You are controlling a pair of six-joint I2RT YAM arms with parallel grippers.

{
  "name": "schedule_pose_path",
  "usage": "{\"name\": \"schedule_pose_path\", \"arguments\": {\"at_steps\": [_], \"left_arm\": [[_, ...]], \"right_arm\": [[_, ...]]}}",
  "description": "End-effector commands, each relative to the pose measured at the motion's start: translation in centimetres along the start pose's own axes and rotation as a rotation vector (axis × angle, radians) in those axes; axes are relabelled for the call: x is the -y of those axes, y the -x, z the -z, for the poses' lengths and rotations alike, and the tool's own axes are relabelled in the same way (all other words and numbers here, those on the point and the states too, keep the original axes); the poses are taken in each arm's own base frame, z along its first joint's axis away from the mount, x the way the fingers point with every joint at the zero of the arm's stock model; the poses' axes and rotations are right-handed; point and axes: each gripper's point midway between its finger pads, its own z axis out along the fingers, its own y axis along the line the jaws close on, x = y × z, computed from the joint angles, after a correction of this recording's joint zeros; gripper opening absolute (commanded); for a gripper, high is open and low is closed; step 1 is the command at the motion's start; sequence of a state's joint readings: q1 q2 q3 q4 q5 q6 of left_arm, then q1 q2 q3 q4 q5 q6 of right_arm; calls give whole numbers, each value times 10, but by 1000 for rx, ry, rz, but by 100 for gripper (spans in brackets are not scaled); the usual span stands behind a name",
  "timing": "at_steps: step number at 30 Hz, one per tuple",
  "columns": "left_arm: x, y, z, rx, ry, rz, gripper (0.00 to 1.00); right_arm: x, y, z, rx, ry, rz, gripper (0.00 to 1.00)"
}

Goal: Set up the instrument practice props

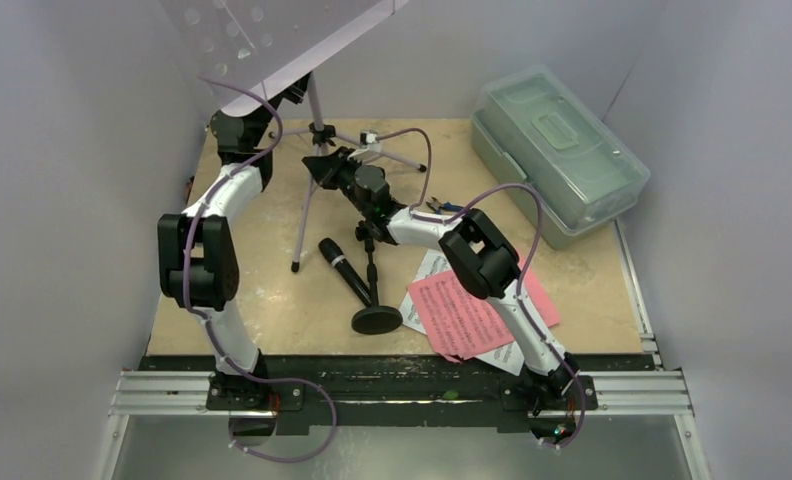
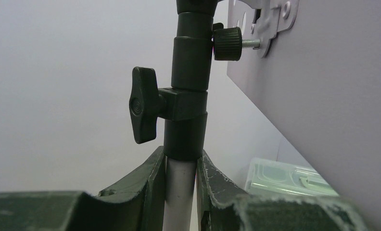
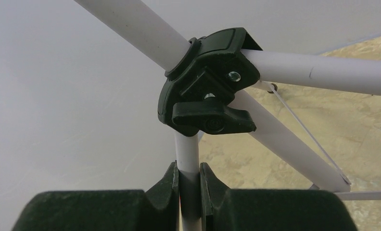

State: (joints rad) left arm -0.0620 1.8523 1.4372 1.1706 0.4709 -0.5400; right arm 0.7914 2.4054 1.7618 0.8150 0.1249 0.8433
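Note:
The lavender music stand [image 1: 315,100] stands at the back of the table, its hole-punched tray [image 1: 272,35] tilted overhead. My left gripper [image 2: 180,185] is shut on the stand's pole [image 2: 179,202], just under the black clamp collar [image 2: 186,120]. My right gripper [image 3: 189,192] is shut on a lavender tube [image 3: 187,154] just below the black tripod hub [image 3: 203,96]. The black microphone [image 1: 344,270] lies on the table beside the short mic stand, whose round base [image 1: 376,318] is tipped up on edge. Pink music sheets [image 1: 462,315] and white ones [image 1: 427,268] lie under the right arm.
A clear lidded plastic box [image 1: 557,150] sits at the back right. Blue-handled pliers [image 1: 437,208] lie just behind the right forearm. The stand's legs [image 1: 397,157] spread over the back of the table. Grey walls close in left, right and behind.

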Motion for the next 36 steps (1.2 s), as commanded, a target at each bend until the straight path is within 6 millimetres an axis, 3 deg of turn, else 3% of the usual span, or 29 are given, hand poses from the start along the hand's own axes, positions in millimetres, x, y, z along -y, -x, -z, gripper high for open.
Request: {"name": "schedule_pose_path", "arguments": {"at_steps": [1,3,4,10,14,18,21,23,24,26,32,33,36], "left_arm": [[60,91,-3,179,-217,-37,0],[59,84,3,143,-224,-12,0],[57,81,6,130,-213,3,7],[39,58,33,42,-61,99,76],[38,39,52,-64,12,162,94],[28,14,84,-184,188,222,96],[19,8,110,-245,339,243,96],[0,-2,137,-317,528,243,94],[-10,-18,159,-394,649,263,95],[-16,-31,187,-485,755,247,95],[-8,-67,256,-613,866,229,96],[-5,-80,269,-642,855,225,96],[10,-105,263,-644,693,241,95]], "right_arm": [[1,37,-15,178,-41,-107,0],[8,34,-12,183,-62,-113,0],[9,34,-10,186,-65,-115,0],[10,37,-5,188,-63,-141,0],[14,42,-4,198,-71,-161,0],[18,42,-3,195,-76,-176,0],[23,42,-3,193,-95,-172,0],[28,41,-3,190,-107,-169,0],[29,41,-3,187,-114,-167,0],[32,39,-3,180,-127,-164,0],[37,41,2,165,-172,-154,0],[37,42,2,163,-181,-156,0],[39,41,1,149,-201,-168,0]]}}
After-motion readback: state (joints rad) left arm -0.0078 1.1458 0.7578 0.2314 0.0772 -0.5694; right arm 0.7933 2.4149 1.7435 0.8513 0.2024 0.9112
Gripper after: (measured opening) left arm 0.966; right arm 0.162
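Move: The left gripper holds the music stand's upper pole just below its black collar; the leg hub is about 21 cm below and 3 cm back, straight in line sideways. Some 43 cm below that hand lie the front leg's foot, 28 cm back and 10 cm left, and the microphone, 30 cm back and 1 cm right. The right gripper pinches the front leg; from it the hub is 5 cm ahead, 1 cm right and 3 cm up. Open the left gripper wide and let go of the upper pole, then bring that hand down about 20 cm and back some 12, drawing left off the stand towards the front leg's foot and going faster at the end. Tip its fingers down roughly 50 degrees on the way, turning counter-clockwise too. Keep the right gripper pinched on the front leg below the hub, nearly still. ##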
